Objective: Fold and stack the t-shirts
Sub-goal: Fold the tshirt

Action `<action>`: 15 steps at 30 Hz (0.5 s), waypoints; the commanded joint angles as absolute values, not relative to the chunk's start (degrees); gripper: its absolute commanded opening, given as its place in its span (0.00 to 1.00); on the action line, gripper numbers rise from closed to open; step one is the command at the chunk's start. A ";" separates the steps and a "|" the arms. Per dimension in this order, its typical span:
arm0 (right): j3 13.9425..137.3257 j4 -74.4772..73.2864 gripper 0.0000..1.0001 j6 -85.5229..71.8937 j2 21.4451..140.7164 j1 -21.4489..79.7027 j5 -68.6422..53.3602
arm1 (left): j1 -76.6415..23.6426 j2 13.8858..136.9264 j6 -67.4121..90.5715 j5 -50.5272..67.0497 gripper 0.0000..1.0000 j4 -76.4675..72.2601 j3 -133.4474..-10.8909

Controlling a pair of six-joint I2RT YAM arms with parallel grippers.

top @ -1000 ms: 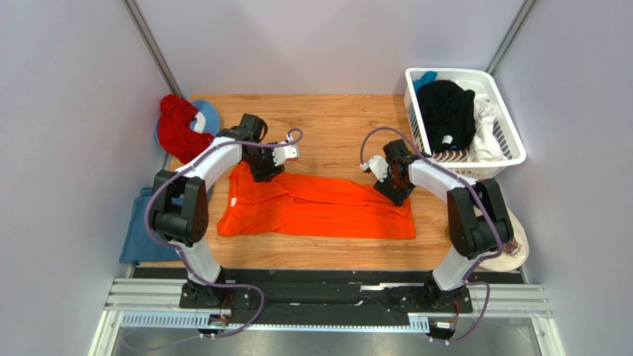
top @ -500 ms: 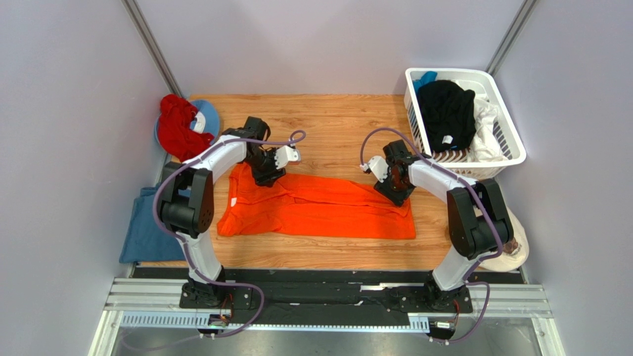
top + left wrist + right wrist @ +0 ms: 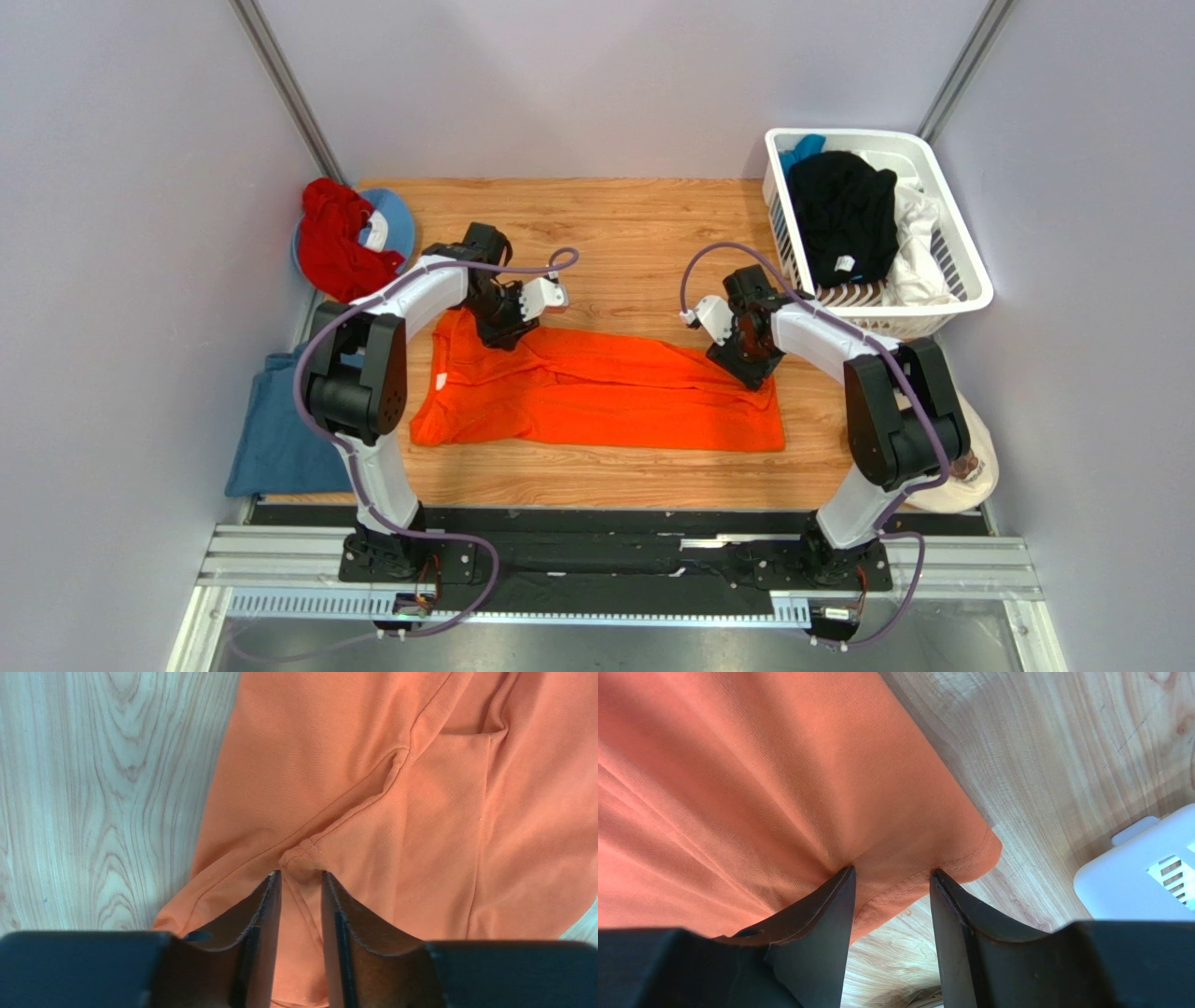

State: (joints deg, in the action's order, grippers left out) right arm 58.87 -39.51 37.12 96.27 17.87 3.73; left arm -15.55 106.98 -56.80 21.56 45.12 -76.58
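The bright orange t-shirt (image 3: pixel 603 392) lies spread lengthwise across the wooden table. My left gripper (image 3: pixel 497 331) points down on its far left part. In the left wrist view the left gripper (image 3: pixel 300 875) stands narrowly open, its tips on the orange t-shirt (image 3: pixel 421 777) astride a puckered seam. My right gripper (image 3: pixel 752 367) is down on the far right corner of the shirt. In the right wrist view the right gripper (image 3: pixel 891 871) is open, both tips on the hem of the orange t-shirt (image 3: pixel 738 777), bare wood showing between the jaws.
A white basket (image 3: pixel 968 266) at the back right holds a black t-shirt (image 3: pixel 842 210) and a white one (image 3: pixel 919 224). A dusty blue t-shirt (image 3: pixel 274 434) hangs over the left table edge. Red cloth (image 3: pixel 334 238) lies at the back left. A beige cap (image 3: pixel 971 473) sits at the right.
The left jaws have narrowed around the seam fold, and the left arm's elbow has shifted slightly. The right arm and the shirt have not moved.
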 commanded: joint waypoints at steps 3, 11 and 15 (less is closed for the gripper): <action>58.62 -38.14 0.47 37.79 94.83 17.93 4.92 | -15.38 106.43 -57.39 23.47 0.22 44.21 -76.56; 58.62 -38.14 0.47 37.79 94.92 17.75 4.92 | -15.47 106.08 -56.95 23.91 0.13 44.21 -75.15; 58.62 -38.06 0.47 37.79 94.75 17.75 5.10 | -15.47 105.47 -56.95 24.17 0.20 44.21 -74.27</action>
State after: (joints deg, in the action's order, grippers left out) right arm 58.87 -39.51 37.23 96.27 17.85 4.10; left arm -15.55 106.98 -56.75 21.87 44.49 -75.22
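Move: The seam corner of the orange t-shirt that my left hand is about to shut on lies almost between its fingertips, about 1 cm to the right and 2 cm below, level fore and aft. The shirt's white label is some 11 cm to the left and 6 cm nearer me, about as low; the red shirt lies roughly 27 cm left and 17 cm ahead. From my right hand the seam corner is about 42 cm left and 5 cm ahead. I shut my left fingers from about a third open to nearly closed, pinching the seam corner of the orange shirt with the fingertips. The hand stays put while they shut, then eases about half a centimetre down and back towards me, wrist unturned. My right hand stays where it is, half open, its tips still resting on the cloth by the right-hand hem. ##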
